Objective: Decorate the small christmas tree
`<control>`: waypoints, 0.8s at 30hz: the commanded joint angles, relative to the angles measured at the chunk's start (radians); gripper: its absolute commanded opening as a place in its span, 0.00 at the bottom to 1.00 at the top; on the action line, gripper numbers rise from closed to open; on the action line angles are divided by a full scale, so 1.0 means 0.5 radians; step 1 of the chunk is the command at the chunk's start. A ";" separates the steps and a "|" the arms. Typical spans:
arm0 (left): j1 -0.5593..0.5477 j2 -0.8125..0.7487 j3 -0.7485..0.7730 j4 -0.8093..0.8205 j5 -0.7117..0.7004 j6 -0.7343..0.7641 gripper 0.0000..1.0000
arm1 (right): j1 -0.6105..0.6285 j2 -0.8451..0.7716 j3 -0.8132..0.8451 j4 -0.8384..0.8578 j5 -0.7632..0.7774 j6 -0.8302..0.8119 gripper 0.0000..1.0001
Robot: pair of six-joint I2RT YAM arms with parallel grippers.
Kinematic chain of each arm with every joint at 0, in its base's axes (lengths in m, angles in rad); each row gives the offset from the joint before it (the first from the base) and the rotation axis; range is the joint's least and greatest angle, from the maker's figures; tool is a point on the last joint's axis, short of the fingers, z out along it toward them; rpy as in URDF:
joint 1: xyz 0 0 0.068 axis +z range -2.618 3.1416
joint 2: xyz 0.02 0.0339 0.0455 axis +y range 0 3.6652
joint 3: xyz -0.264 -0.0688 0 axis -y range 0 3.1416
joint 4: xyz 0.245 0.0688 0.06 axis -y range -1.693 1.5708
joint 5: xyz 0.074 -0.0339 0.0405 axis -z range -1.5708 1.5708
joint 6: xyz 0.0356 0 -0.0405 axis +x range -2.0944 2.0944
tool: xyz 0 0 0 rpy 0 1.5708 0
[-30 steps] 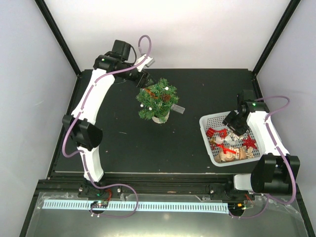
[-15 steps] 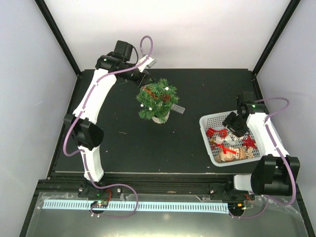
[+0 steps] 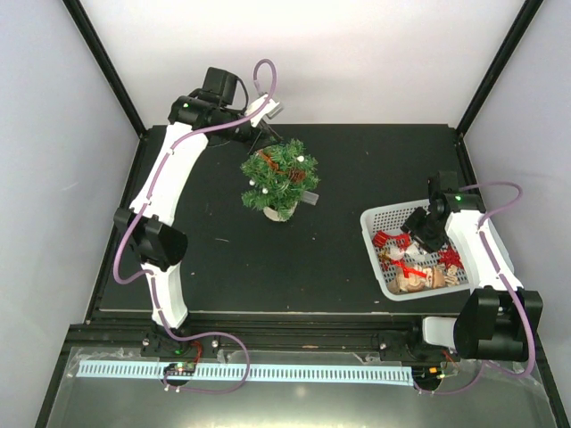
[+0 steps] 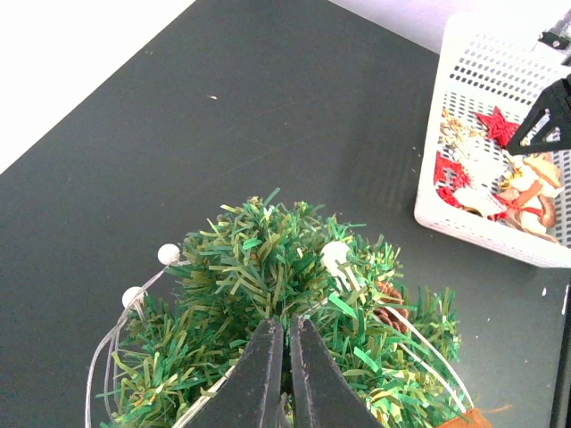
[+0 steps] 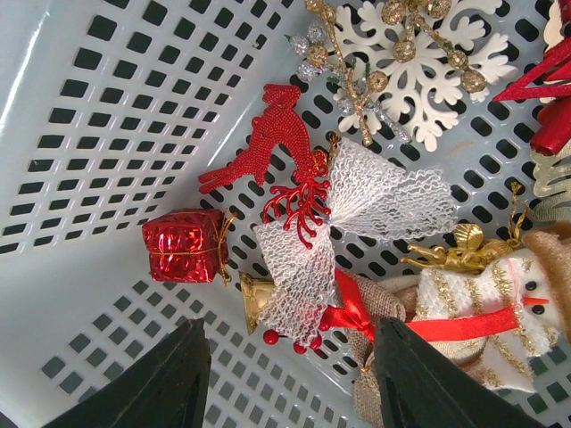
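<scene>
The small christmas tree (image 3: pixel 279 178) stands in its white pot (image 3: pixel 278 214) at the back middle of the black table. White bead lights (image 4: pixel 335 253) on thin wire run through its needles. My left gripper (image 3: pixel 265 150) is shut, its tips (image 4: pixel 287 325) pressed into the treetop (image 4: pixel 285 267). I cannot tell whether a needle is pinched. My right gripper (image 3: pixel 421 232) hangs open (image 5: pixel 287 330) inside the white basket (image 3: pixel 370 218), just above a gold bell with a white mesh bow (image 5: pixel 294 267), and grips nothing.
The basket (image 5: pixel 80 107) also holds a red gift box (image 5: pixel 181 245), a red reindeer (image 5: pixel 268 147), a cream snowflake (image 5: pixel 428 53) and a snowman figure (image 5: pixel 473 312). A small clear box (image 3: pixel 308 198) lies by the pot. Black frame posts stand at the table's back corners.
My left gripper closed at the treetop. The tree shifted a little to the left. My right gripper moved slightly lower over the basket and stayed open.
</scene>
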 commanded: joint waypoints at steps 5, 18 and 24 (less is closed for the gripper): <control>0.019 -0.103 0.089 -0.067 0.309 0.348 0.02 | -0.013 -0.051 -0.046 0.039 -0.040 -0.017 0.52; 0.184 -0.138 0.022 -0.387 1.014 1.155 0.02 | -0.012 -0.077 -0.119 0.049 -0.047 -0.048 0.52; 0.199 -0.147 -0.028 -0.777 1.083 1.787 0.02 | -0.013 -0.089 -0.147 0.056 -0.062 -0.051 0.52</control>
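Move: The left fingers are already shut in the top of the small christmas tree; the tree's middle sits about 13 cm below the left hand, some 3 cm back and 3 cm to its right. Its pot is about 27 cm below, 6 cm back and level sideways. The pale tag lies roughly 8 cm right and 3 cm back of that hand, also about 27 cm below. From the right hand the tree's middle is around 34 cm left, 11 cm forward and 7 cm higher. Back towards the robot by about 6 cm, gathering speed, goes the left hand, rising some 3 cm along the way and drifting slightly left, its shut fingers keeping hold of the tree's top. Meanwhile the wrist swings clockwise nearly 30 degrees and the fingers tilt up somewhat towards level. ##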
